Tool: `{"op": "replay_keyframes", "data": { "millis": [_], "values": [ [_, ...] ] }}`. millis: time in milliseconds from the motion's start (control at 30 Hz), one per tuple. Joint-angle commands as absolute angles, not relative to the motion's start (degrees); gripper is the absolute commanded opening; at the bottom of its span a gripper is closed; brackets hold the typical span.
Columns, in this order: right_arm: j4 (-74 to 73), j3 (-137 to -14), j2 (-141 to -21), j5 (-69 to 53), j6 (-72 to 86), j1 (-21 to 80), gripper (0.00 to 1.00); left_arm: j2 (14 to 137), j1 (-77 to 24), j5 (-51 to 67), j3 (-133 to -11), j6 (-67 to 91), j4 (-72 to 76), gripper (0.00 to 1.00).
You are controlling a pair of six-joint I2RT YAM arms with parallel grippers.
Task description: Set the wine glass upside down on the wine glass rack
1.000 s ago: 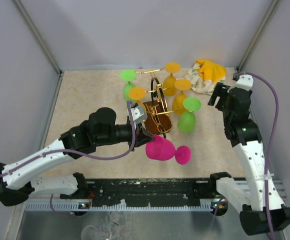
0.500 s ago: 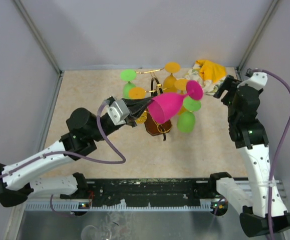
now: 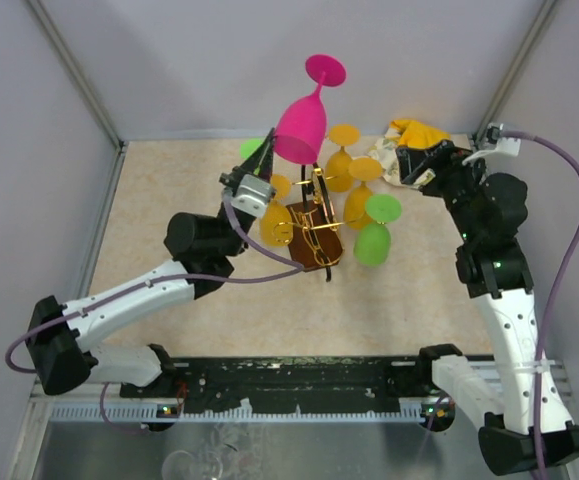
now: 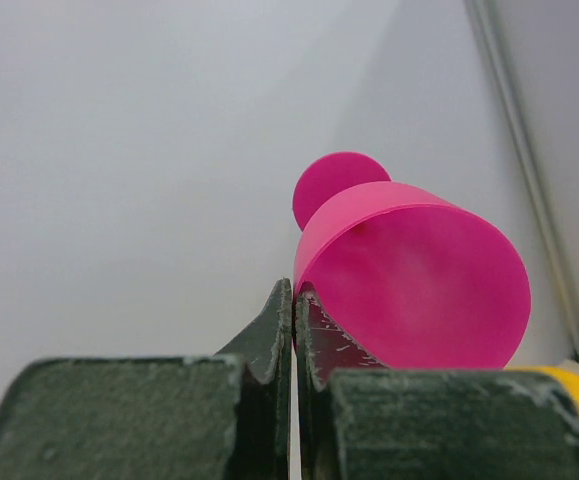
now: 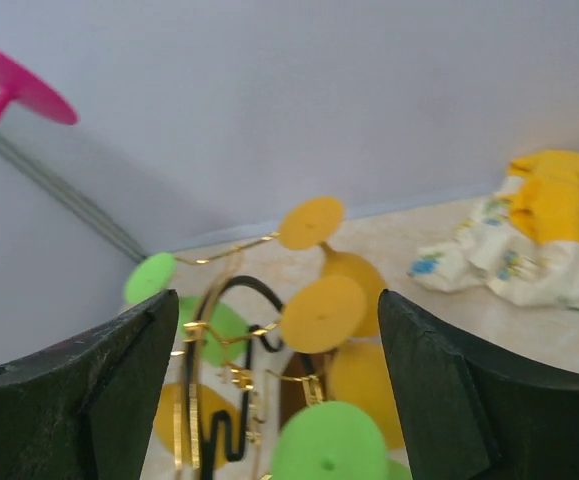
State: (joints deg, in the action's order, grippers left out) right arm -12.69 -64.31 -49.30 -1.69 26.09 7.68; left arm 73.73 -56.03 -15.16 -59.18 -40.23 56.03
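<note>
The pink wine glass (image 3: 302, 122) hangs in the air upside down, its foot (image 3: 326, 69) on top, above the back left of the wine glass rack (image 3: 315, 243). My left gripper (image 3: 272, 152) is shut on its rim; the left wrist view shows the fingers (image 4: 281, 318) pinching the wall of the wine glass (image 4: 414, 280). The gold wire rack (image 5: 216, 350) carries several orange and green glasses upside down. My right gripper (image 3: 411, 166) stands open to the right of the rack, with nothing in it. In the right wrist view the pink wine glass's foot (image 5: 21, 83) shows at upper left.
A yellow and white cloth (image 3: 412, 146) lies at the back right corner, just behind the right gripper, also in the right wrist view as the cloth (image 5: 541, 238). Grey walls close in the back and both sides. An orange glass (image 3: 275, 222) and a green glass (image 3: 373, 242) hang low beside the rack.
The left arm has swung the pink glass up from being held sideways in front of the rack to high above the rack, turning it foot up. The right gripper has moved back and turned toward the rack.
</note>
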Motion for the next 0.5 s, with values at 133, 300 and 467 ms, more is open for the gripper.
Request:
{"op": "replay_keyframes", "data": {
  "millis": [133, 300, 467],
  "values": [
    [22.29, -59.61, -50.41, -23.51, 47.67, 7.41, 0.82, 73.63, -53.62, -9.65, -54.24, -36.97, 73.46, 0.0],
    [39.93, -55.69, -53.69, -26.9, 61.47, 7.47, 0.83, 73.07, -53.62, -6.61, -50.13, -34.64, 79.71, 0.0],
    [50.03, -54.16, -56.21, -27.73, 70.4, 7.77, 0.84, 73.83, -53.63, -5.74, -48.23, -33.3, 84.29, 0.0]
  ]
}}
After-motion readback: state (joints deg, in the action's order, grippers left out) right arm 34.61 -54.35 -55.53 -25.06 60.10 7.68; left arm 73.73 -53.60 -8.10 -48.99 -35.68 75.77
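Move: The pink wine glass, pinched at its rim by the left hand, has its middle some 3 cm ahead of that hand, 6 cm to its right and 4 cm above. From the right hand it lies about 18 cm left, 2 cm ahead and 12 cm higher. The rack stands about 15 cm left of the right hand, 4 cm ahead and 26 cm lower; the hung green glass is 3 cm left, level fore and aft, 27 cm below. Still pinching the pink glass at its rim, the left hand edges up and left, then eases back and down, ending some 2 cm back. The right hand, wide open, swings left and up about 8 cm each way towards the glass, drawing back slightly, while its fingers turn some 30 degrees counter-clockwise, tip upward and roll left side up. It doesn't reach the glass yet. ##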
